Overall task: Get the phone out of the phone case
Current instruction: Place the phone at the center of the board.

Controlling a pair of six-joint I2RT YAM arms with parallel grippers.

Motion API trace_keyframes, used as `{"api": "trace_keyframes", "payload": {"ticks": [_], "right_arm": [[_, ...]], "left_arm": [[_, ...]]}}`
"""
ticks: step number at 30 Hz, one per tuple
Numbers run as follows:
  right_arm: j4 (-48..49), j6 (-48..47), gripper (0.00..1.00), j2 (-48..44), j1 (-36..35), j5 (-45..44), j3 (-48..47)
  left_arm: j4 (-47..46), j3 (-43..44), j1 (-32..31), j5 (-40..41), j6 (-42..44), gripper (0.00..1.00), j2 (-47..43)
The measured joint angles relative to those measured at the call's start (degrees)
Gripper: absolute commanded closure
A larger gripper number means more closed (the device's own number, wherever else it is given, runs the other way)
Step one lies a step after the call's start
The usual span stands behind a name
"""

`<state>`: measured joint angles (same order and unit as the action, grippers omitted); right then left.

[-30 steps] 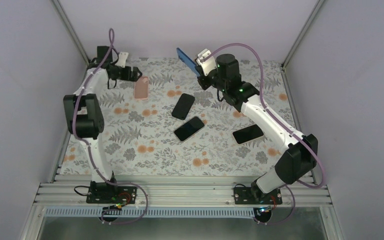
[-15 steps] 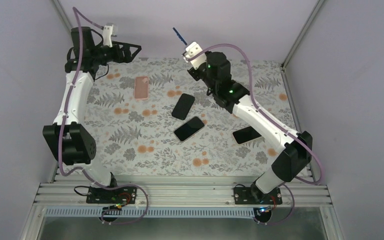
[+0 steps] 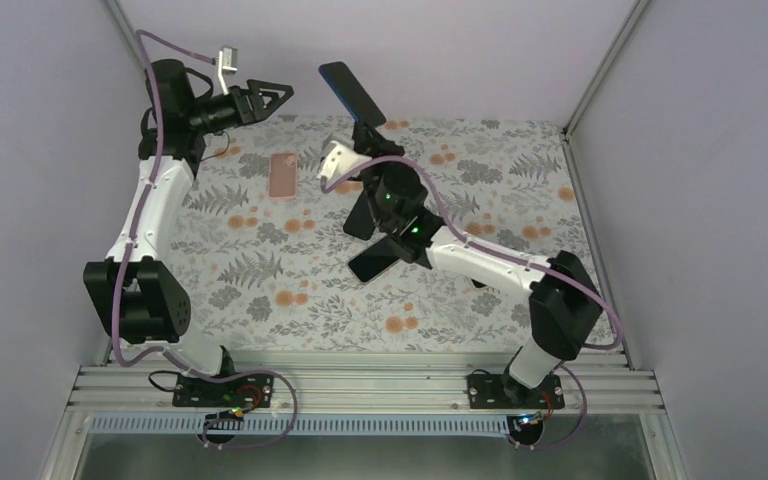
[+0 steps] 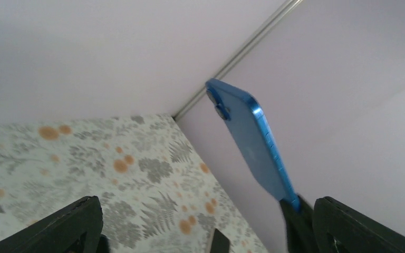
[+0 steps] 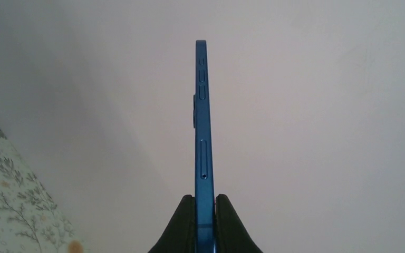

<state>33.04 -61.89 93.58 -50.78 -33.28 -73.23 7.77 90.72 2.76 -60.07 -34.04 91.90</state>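
My right gripper is shut on the lower end of a blue phone and holds it high above the back of the table. The right wrist view shows the phone edge-on between the pads. A pink phone case lies flat on the floral mat, with nothing touching it. My left gripper hangs open in the air at the back left, pointing toward the phone. In the left wrist view the blue phone rises just inside the right finger, apart from both fingers, and the gripper holds nothing.
Three black phones lie on the mat under my right arm. Grey walls close in the table at the back and both sides. An aluminium rail runs along the near edge.
The right arm swung left and up, carrying the blue phone toward the back centre. The left arm lifted away from the pink case and stays open, now facing the phone.
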Motion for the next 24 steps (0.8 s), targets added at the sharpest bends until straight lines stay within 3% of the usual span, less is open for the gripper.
{"api": "trace_keyframes", "payload": {"ticks": [8,18,24], "right_arm": [[16.2,-15.2,0.96,4.3,-4.3,-3.2,4.8],[29.8,-26.7,0.96,7.8,-5.9,-4.8,5.8],[34.4,-30.9,0.96,9.8,-6.7,-5.1,6.1]], "left_arm": [[-1.7,-3.2,-4.9,0.4,-4.0,0.14,-2.1],[-1.1,-3.5,-8.7,1.6,-5.5,0.35,-3.0],[-2.1,-5.4,-9.2,1.6,-8.0,0.42,-3.0]]}}
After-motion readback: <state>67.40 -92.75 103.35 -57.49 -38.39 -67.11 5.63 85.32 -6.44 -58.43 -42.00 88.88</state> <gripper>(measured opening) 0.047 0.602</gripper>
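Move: The blue phone, held on edge in the right gripper, has its middle about 15 cm to the left hand's right, 2 cm ahead and slightly above; from the right hand it lies some 7 cm ahead and 4 cm left. The empty pink case is on the table about 10 cm ahead of the left hand, 9 cm to its left and 40 cm down. Beneath the right hand a black phone lies roughly 3 cm ahead, 1 cm right and 40 cm down. Bring the left gripper about 6 cm right and half as far back to the blue phone's long edge, easing its fingers from wide open to a bit over half, one on each side of the phone. Keep the right gripper shut on the phone while it draws some 4 cm back and left towards the left hand, its fingers tipping up about 15 degrees, with a slight roll lowering its left side. ##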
